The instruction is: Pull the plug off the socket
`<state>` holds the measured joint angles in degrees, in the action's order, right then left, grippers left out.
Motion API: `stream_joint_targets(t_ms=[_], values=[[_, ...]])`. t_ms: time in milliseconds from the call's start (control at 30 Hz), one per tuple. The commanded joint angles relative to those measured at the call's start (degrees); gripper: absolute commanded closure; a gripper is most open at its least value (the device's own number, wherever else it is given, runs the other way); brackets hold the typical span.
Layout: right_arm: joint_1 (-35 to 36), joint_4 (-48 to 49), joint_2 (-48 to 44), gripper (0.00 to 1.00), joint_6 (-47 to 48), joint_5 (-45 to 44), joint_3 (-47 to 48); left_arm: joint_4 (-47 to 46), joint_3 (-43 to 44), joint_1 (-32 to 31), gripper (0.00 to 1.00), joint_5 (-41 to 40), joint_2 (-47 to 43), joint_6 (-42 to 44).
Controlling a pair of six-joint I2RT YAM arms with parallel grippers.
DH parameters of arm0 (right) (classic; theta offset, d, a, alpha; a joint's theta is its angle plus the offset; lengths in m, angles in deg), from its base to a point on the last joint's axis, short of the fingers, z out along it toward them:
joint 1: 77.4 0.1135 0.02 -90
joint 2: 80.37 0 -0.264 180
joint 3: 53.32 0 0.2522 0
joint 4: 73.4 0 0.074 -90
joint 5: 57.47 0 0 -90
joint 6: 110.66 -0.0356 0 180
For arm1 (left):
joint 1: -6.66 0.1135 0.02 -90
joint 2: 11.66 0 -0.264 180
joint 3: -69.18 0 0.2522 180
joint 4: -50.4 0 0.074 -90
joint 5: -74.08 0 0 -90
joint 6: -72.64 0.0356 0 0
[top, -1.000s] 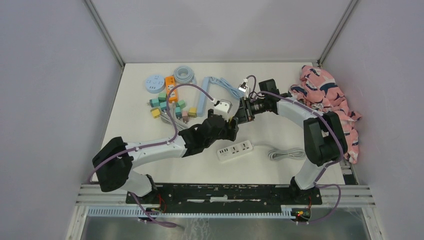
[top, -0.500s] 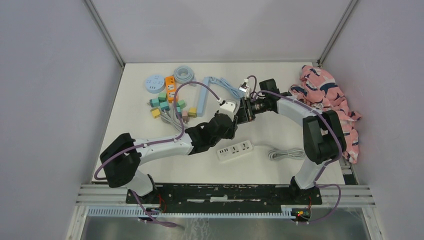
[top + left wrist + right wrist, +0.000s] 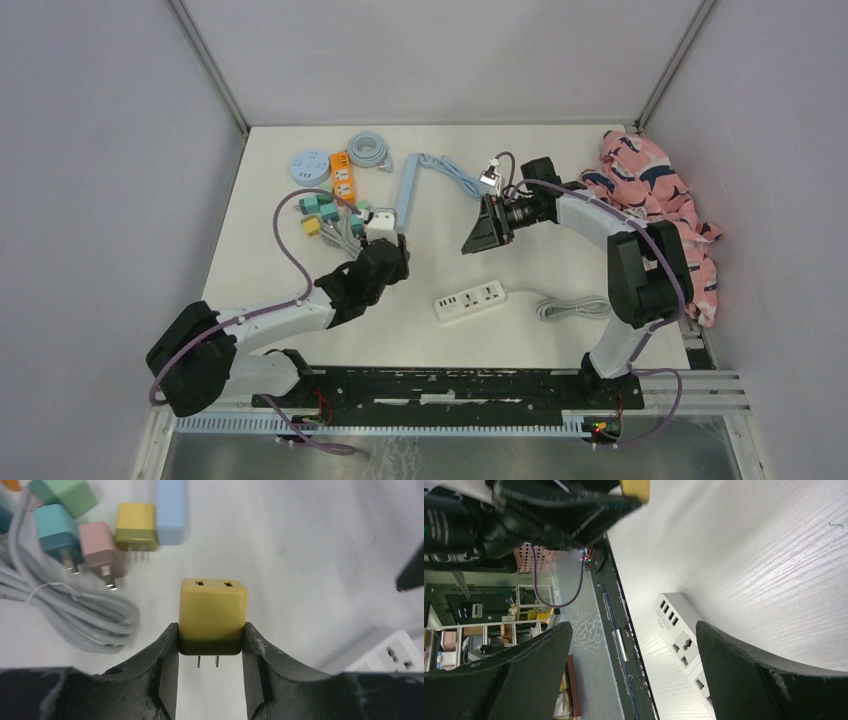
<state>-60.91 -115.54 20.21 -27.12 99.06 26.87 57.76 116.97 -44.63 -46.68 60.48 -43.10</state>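
Observation:
My left gripper [image 3: 210, 630] is shut on a yellow plug [image 3: 213, 612], pinched at its dark base. Its two metal prongs are bare and point down, above the table. In the top view the left gripper [image 3: 386, 256] sits left of centre and the plug is hidden under the wrist. The socket, a white power strip [image 3: 472, 300], lies flat with nothing plugged into it; it also shows as a white strip [image 3: 676, 637] in the right wrist view. My right gripper [image 3: 478, 232] hangs open and holds nothing, and its fingers [image 3: 744, 675] stand wide apart.
Several coloured plugs [image 3: 330, 208], a grey cable bundle [image 3: 75, 615] and a light blue power strip [image 3: 405, 192] lie just beyond the left gripper. A round blue socket [image 3: 309, 167], an orange strip [image 3: 342, 175], a coiled cable [image 3: 368, 150] and a pink cloth [image 3: 660, 200] lie farther back.
The left gripper closed on the yellow plug beside the right gripper, then carried it left. The right gripper opened wide and stayed in place.

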Motion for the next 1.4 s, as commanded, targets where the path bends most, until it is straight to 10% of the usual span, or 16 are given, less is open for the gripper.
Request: stream_joint_targets(t_ms=[0,400,833,1100,1367], values=[[-0.62,-1.06,-1.94,0.01,1.79,2.04,2.63,-4.66,-3.78,8.67,0.97,2.80,-5.40,-7.91],[-1.01,-2.46,-1.61,0.01,2.58,2.16,3.24,-4.94,-4.55,27.42,0.97,7.42,-6.21,-12.23],[-1.76,-3.12,-1.57,0.00,3.08,2.34,3.43,11.40,13.57,30.68,0.90,3.54,12.75,-15.94],[-2.01,-3.26,-1.61,0.00,3.21,2.54,3.52,11.29,14.59,30.87,0.32,4.57,14.68,-15.99],[-2.16,-3.76,-1.47,0.00,3.70,2.74,3.75,12.07,15.33,30.90,0.12,6.27,13.25,-15.33]])
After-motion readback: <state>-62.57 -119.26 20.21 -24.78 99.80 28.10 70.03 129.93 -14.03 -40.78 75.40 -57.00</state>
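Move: The left gripper holds the yellow plug; its drop spot, on the grey cord just left of the pink plug, lies about 10 cm ahead, 14 cm to the left and 4 cm down. From that gripper the pink plug is some 11 cm ahead and 10 cm left, the second yellow plug 13 cm ahead and 6 cm left, the blue strip's near end 11 cm ahead and 2 cm left, all about 5 cm below. The spot is roughly 28 cm left of the right hand, 10 cm ahead and 7 cm below. Swing the left gripper, still pinching the yellow plug, about 14 cm left towards the gathered plugs, then carry on forward some 10 cm overall while sinking 4 cm, turning the hand around 30 degrees counter-clockwise and tipping the fingers further down. Set the plug on the grey cord beside the pink plug and open the fingers wide to let go. ##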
